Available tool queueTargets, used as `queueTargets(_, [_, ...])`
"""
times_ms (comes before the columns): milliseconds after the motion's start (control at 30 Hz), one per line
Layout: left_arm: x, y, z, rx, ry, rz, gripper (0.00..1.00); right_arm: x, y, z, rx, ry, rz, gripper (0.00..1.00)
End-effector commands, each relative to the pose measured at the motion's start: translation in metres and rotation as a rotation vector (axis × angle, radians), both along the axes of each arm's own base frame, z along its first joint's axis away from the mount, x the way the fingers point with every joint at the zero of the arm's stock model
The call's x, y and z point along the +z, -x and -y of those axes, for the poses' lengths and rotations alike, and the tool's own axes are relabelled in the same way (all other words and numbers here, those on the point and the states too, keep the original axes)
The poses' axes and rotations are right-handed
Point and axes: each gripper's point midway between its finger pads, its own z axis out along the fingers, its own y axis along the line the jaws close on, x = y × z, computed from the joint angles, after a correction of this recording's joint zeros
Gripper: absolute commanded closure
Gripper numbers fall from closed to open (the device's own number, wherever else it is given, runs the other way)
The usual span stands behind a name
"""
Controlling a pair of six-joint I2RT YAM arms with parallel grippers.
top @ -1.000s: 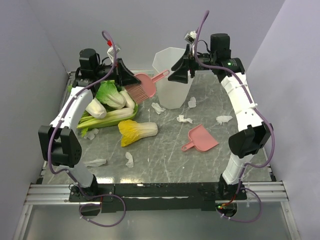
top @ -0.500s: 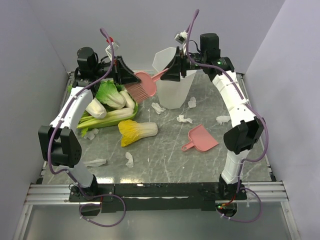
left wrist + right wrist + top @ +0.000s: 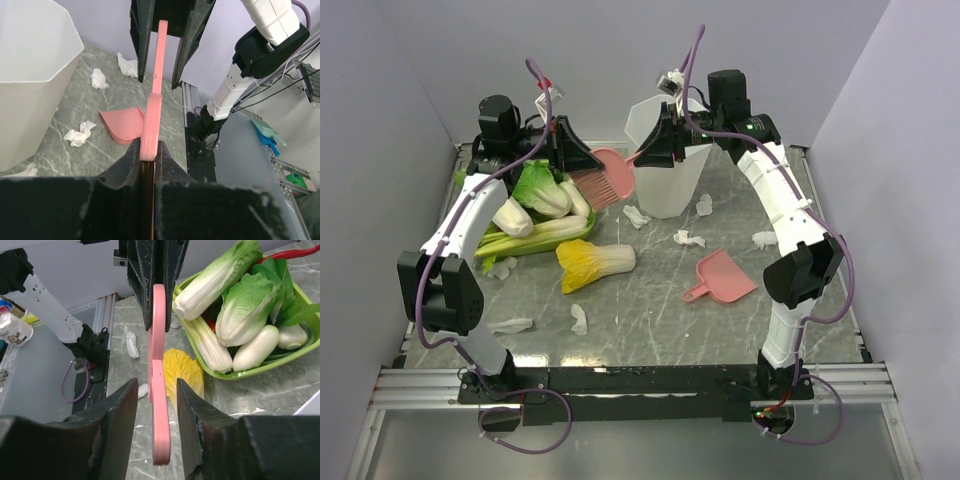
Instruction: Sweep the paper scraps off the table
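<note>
A pink brush point(image 3: 607, 180) hangs above the table point(image 3: 650, 320), and my left gripper point(image 3: 582, 160) is shut on its bristle end point(image 3: 150, 125). The handle point(image 3: 160, 415) runs between the jaws of my right gripper point(image 3: 156, 390). Those jaws stand open, with a gap on each side of the handle. A pink dustpan point(image 3: 722, 278) lies flat at the right of centre. Several paper scraps lie scattered: one point(image 3: 636, 216) by the bin, one point(image 3: 689, 238) mid-table, one point(image 3: 766, 238) at the right, others point(image 3: 579, 318) near the front left.
A tall white bin point(image 3: 670, 165) stands at the back centre, just behind the two grippers. A green tray point(image 3: 535, 245) of cabbages sits at the left. A yellow-leaved cabbage point(image 3: 592, 262) lies loose beside it.
My right arm has swung left from the bin to the brush handle, and its jaws have narrowed around it. The left arm and the brush have stayed put.
</note>
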Motion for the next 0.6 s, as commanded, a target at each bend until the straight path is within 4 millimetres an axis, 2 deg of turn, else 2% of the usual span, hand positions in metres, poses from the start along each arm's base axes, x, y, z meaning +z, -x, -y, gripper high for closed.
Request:
queueTargets(0, [0.0125, 0.0067, 0.0026, -0.034, 0.004, 0.072, 0.99, 0.0165, 0.0120, -0.0013, 0.045, -0.027, 0.051, 0.60])
queueTargets(133, [0.0131, 0.0076, 0.0025, -0.034, 0.006, 0.076, 0.99, 0.0128, 0.0148, -0.0015, 0.052, -0.019, 0.039, 0.69])
queueTargets(333, [0.0147, 0.0051, 0.0029, -0.025, 0.009, 0.081, 0.99, 0.0095, 0.0178, 0.0011, 0.048, -0.001, 0.043, 0.73])
queueTargets(567, [0.0085, 0.0040, 0.0029, -0.016, 0.005, 0.069, 0.99, 0.0088, 0.0178, 0.0016, 0.040, 0.002, 0.041, 0.96])
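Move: The brush handle lies between the right hand's open fingers, its middle about 2 cm to the left and level with them; from the left hand, which holds the brush by its head end, it is some 12 cm right. From the right hand, the bin stands about 14 cm ahead and 6 cm right, its middle some 20 cm lower; the dustpan lies 9 cm back, 20 cm right, and the yellow cabbage 8 cm back, 14 cm left, both about 35 cm below. The right fingers close on the brush handle, sinking about 1 cm, while the left hand holds the brush still. ##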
